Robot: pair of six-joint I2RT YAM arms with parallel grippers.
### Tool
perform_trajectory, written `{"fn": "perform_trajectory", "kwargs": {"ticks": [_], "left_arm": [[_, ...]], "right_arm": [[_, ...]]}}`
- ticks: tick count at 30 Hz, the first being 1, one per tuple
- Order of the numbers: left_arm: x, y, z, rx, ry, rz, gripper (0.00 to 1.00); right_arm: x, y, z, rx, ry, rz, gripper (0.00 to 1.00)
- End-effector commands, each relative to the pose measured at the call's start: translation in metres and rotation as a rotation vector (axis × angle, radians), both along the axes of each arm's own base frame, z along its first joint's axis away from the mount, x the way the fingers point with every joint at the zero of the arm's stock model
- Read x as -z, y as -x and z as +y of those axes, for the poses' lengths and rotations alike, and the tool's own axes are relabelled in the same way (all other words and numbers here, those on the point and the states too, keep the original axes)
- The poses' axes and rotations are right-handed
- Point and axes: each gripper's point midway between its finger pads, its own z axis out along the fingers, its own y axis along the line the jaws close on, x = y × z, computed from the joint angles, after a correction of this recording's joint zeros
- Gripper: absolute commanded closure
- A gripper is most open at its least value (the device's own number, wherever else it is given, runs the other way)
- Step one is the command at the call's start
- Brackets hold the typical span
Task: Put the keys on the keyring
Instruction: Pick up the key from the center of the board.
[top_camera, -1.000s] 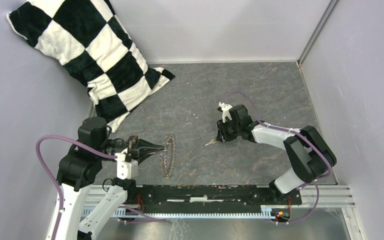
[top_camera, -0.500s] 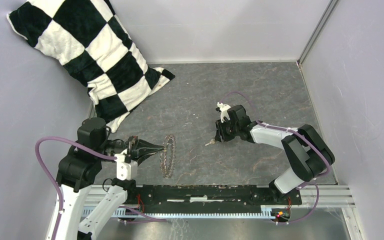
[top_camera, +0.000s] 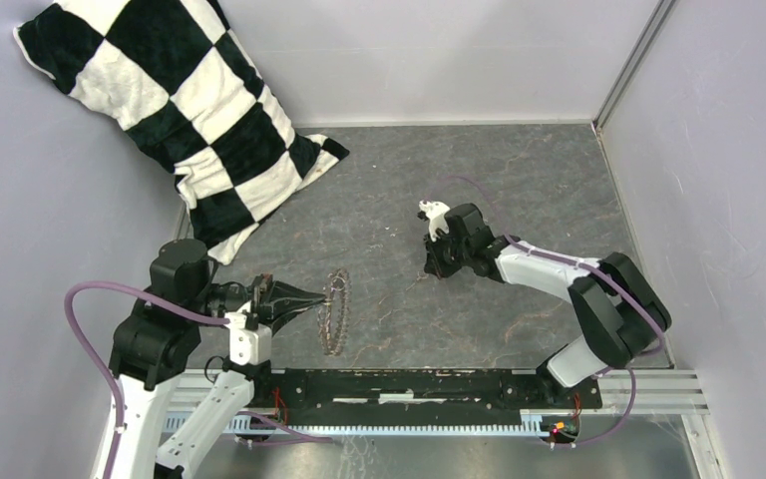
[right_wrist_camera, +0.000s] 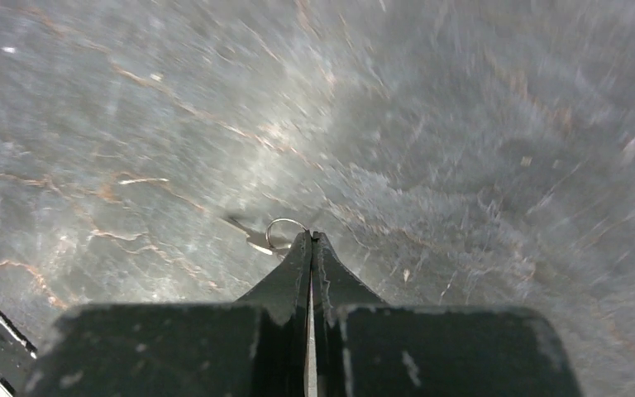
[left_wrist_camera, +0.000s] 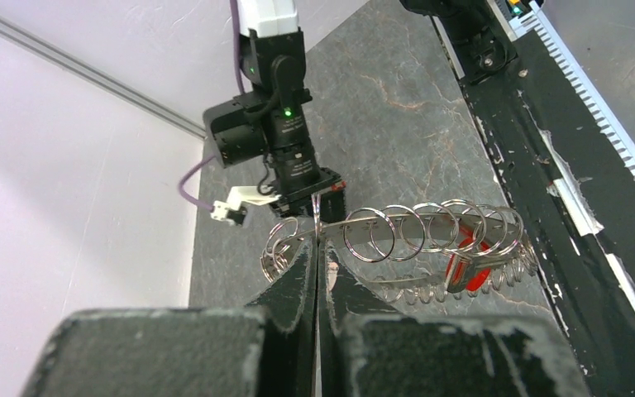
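Observation:
The keyring [top_camera: 335, 309], a chain of small silver rings, is held up high above the grey table. My left gripper [top_camera: 321, 297] is shut on its near end. In the left wrist view the rings [left_wrist_camera: 430, 236] fan to the right of my left gripper [left_wrist_camera: 318, 241], with a red tag [left_wrist_camera: 467, 258] among them. My right gripper [top_camera: 433, 267] is farther right, low over the table and shut. In the blurred right wrist view a small wire ring [right_wrist_camera: 285, 229] sits pinched at my right gripper [right_wrist_camera: 311, 236], and the tiny silver key [right_wrist_camera: 246, 235] hangs off it to the left.
A black-and-white checkered pillow [top_camera: 180, 110] leans in the far left corner. Grey walls close the table [top_camera: 519, 170] on three sides. A black rail [top_camera: 409, 384] runs along the near edge between the arm bases.
My right gripper has shut on the key's ring and shifted up and left; the key has left its spot on the table. The left gripper still holds the keyring.

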Motion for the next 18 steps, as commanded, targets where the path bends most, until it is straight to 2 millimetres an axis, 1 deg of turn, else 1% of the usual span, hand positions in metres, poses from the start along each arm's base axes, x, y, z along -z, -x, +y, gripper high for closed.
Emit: {"fn": "perform_trajectory", "kwargs": {"ticks": [1, 3, 6, 10, 14, 16, 18], "left_arm": [[-0.005, 0.010, -0.002, 0.031, 0.030, 0.036, 0.98], [-0.005, 0.012, -0.003, 0.041, 0.036, 0.079, 0.98], [-0.006, 0.016, -0.005, 0.063, 0.046, 0.154, 0.98], [-0.004, 0.017, -0.006, 0.073, 0.048, 0.182, 0.98], [-0.003, 0.020, -0.007, 0.083, 0.052, 0.242, 0.98], [-0.001, 0.022, -0.009, 0.097, 0.054, 0.292, 0.98], [0.001, 0.025, -0.010, 0.112, 0.057, 0.345, 0.98]], "right_arm": [[-0.082, -0.019, 0.027, -0.154, -0.048, -0.278, 1.00], [-0.099, -0.013, 0.033, -0.234, -0.044, -0.369, 1.00], [-0.120, -0.001, 0.040, -0.329, -0.048, -0.480, 1.00], [-0.154, 0.024, 0.055, -0.469, -0.074, -0.651, 1.00], [-0.190, 0.042, 0.060, -0.547, -0.078, -0.823, 1.00], [-0.210, 0.053, 0.063, -0.587, -0.101, -0.909, 1.00], [-0.227, 0.070, 0.066, -0.641, -0.126, -0.985, 1.00]]}}
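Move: My shut right fingers already hold the key by its small loop; the key's middle sits about 2 cm left, 1 cm back and 2 cm below the fingertips, close to the table. The keyring is held up in my left fingers: from my right hand its middle is roughly 20 cm left, 21 cm back and 28 cm higher. From my left hand, the keyring's middle is about 3 cm back, 1 cm right and 5 cm below, and the key some 20 cm ahead, 18 cm right and 33 cm below. I carry the key smartly upward with my right hand, about 18 cm, drifting left and, after the first instant, back by some 6 cm each towards the keyring. My shut right fingers keep hold of its loop as they swing up from steeply down towards level, turning counter-clockwise about 30 degrees. My left hand keeps its pinch on the keyring, eases back 1.5 cm and rolls about 10 degrees, forward side dipping. ##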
